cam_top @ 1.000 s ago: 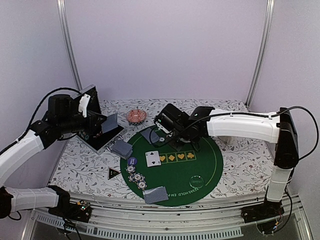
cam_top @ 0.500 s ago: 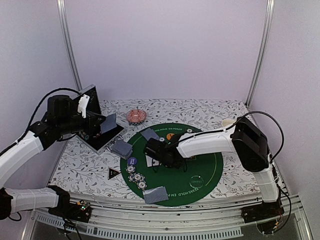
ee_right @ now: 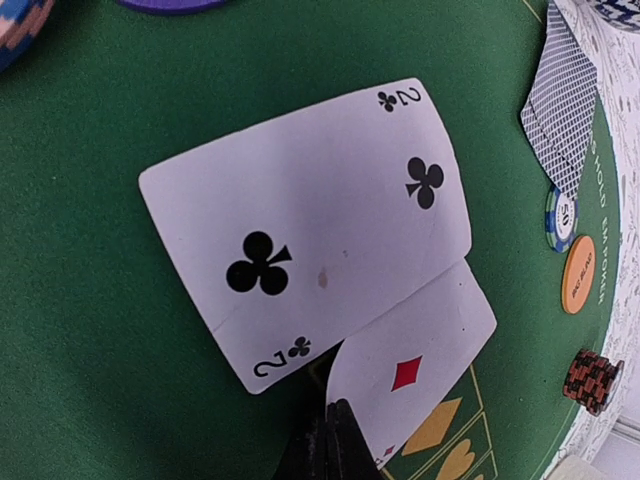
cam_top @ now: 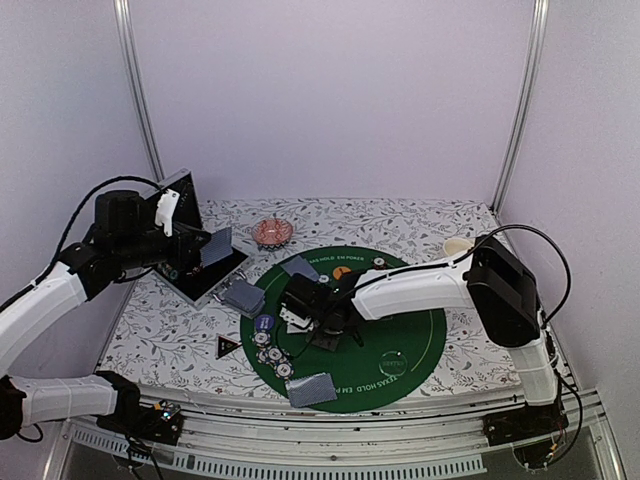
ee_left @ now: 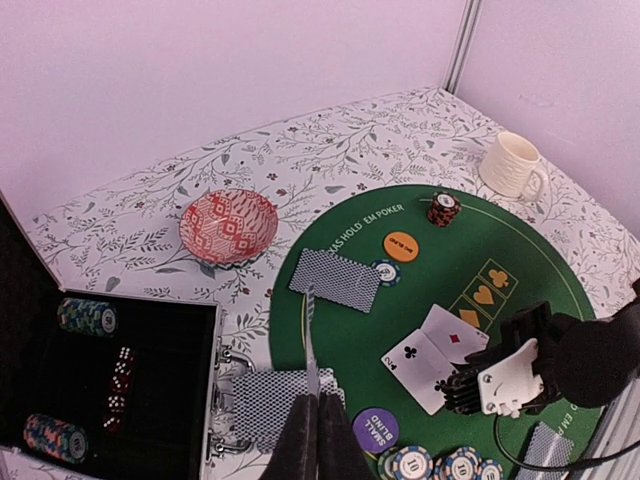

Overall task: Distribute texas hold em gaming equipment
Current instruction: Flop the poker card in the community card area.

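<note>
Two white-faced playing cards lie overlapping on the green mat (cam_top: 400,330): the two of clubs (ee_right: 310,220) and a diamond card (ee_right: 420,370). My right gripper (ee_right: 335,410) is low over the mat (cam_top: 303,312), shut, with the diamond card's raised edge at its fingertips. My left gripper (ee_left: 316,400) hangs above the open case (cam_top: 205,275), shut on one grey-backed card (ee_left: 312,340) that I see edge-on. Below it lies the deck (ee_left: 270,405). Blue-and-white chips (ee_left: 410,465) and a purple small blind disc (ee_left: 375,428) sit nearby.
Face-down cards (ee_left: 335,280), an orange button (ee_left: 400,245) and a dark red chip stack (ee_left: 442,208) sit at the mat's far side. More face-down cards (cam_top: 312,388) lie near the front. A cream mug (ee_left: 512,167) and a pink dish (ee_left: 229,225) stand off the mat.
My right arm has swung from the mat's far side down to its left-middle, and a diamond card now overlaps the face-up card there. The left arm has not moved.
</note>
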Motion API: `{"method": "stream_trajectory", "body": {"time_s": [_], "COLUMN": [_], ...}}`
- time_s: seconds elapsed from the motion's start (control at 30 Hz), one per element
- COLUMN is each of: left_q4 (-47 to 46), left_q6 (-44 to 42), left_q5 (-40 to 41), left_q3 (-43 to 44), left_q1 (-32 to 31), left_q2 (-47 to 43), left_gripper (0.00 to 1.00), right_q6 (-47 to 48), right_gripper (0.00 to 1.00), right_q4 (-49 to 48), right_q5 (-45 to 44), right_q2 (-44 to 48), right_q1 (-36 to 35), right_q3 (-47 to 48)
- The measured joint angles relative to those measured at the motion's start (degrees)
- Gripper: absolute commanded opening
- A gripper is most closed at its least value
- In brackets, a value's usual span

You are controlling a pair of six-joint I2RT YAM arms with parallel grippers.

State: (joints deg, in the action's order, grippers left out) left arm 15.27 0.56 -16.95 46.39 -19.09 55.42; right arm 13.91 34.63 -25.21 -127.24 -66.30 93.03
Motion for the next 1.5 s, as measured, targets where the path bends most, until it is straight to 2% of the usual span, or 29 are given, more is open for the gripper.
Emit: {"method": "stream_trajectory", "body": {"time_s": [0.37, 0.97, 1.07, 1.13, 1.37, 1.5], "left_q4": [0.0, 0.0, 0.0, 0.0, 0.0, -0.6], "left_q6": [-0.1, -0.2, -0.2, -0.2, -0.2, -0.2], "left_q5": [0.1, 0.0, -0.1, -0.2, -0.8, -3.1], "left_q3": [-0.2, -0.2, -0.2, -0.2, -0.2, -0.4], "left_q1": [0.0, 0.0, 0.0, 0.0, 0.0, 0.1], "left_q2": [0.0, 0.1, 0.1, 0.1, 0.1, 0.1], "left_gripper": [0.0, 0.0, 0.0, 0.0, 0.0, 0.0], "right_q6": [-5.1, -14.2, -15.8, -16.6, -17.8, -17.6], "right_gripper": [0.02, 0.03, 0.16, 0.31, 0.51, 0.69], "right_q4": [0.1, 6.1, 6.6, 6.5, 7.0, 7.2], "right_q5": [4.3, 8.0, 8.3, 8.8, 10.6, 13.1], "right_q2": [0.4, -1.6, -2.0, -2.4, -2.3, 0.5], "right_q1": [3.4, 3.5, 3.5, 3.5, 3.5, 3.6], "right_q3": [0.7, 5.9, 7.0, 7.8, 7.9, 8.0]}}
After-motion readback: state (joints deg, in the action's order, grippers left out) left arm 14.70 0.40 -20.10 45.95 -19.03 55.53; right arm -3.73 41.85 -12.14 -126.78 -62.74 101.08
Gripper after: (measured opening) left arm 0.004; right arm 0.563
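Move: Just ahead of the right hand, which already pinches the ace of diamonds by its near end, lies that card's slot, the second square of the community row: about 4 cm forward, 1 cm right and 1 cm below. The two of clubs lies some 3 cm ahead and 6 cm left; the small blind button is 15 cm left and 1 cm ahead; the big blind button is 15 cm ahead and 1 cm right. From the left hand the slot is roughly 27 cm right, 1 cm ahead and 24 cm lower. Keeping its pinch on the ace, the right hand eases it forward some 1.5 cm just above the mat, then backs off slightly while turning clockwise about 15 degrees and tipping its fingers closer to vertical. The fingers then open to just over half, let go of the card beside the two of clubs, and the hand rises about 2.5 cm, drifting slightly left. ##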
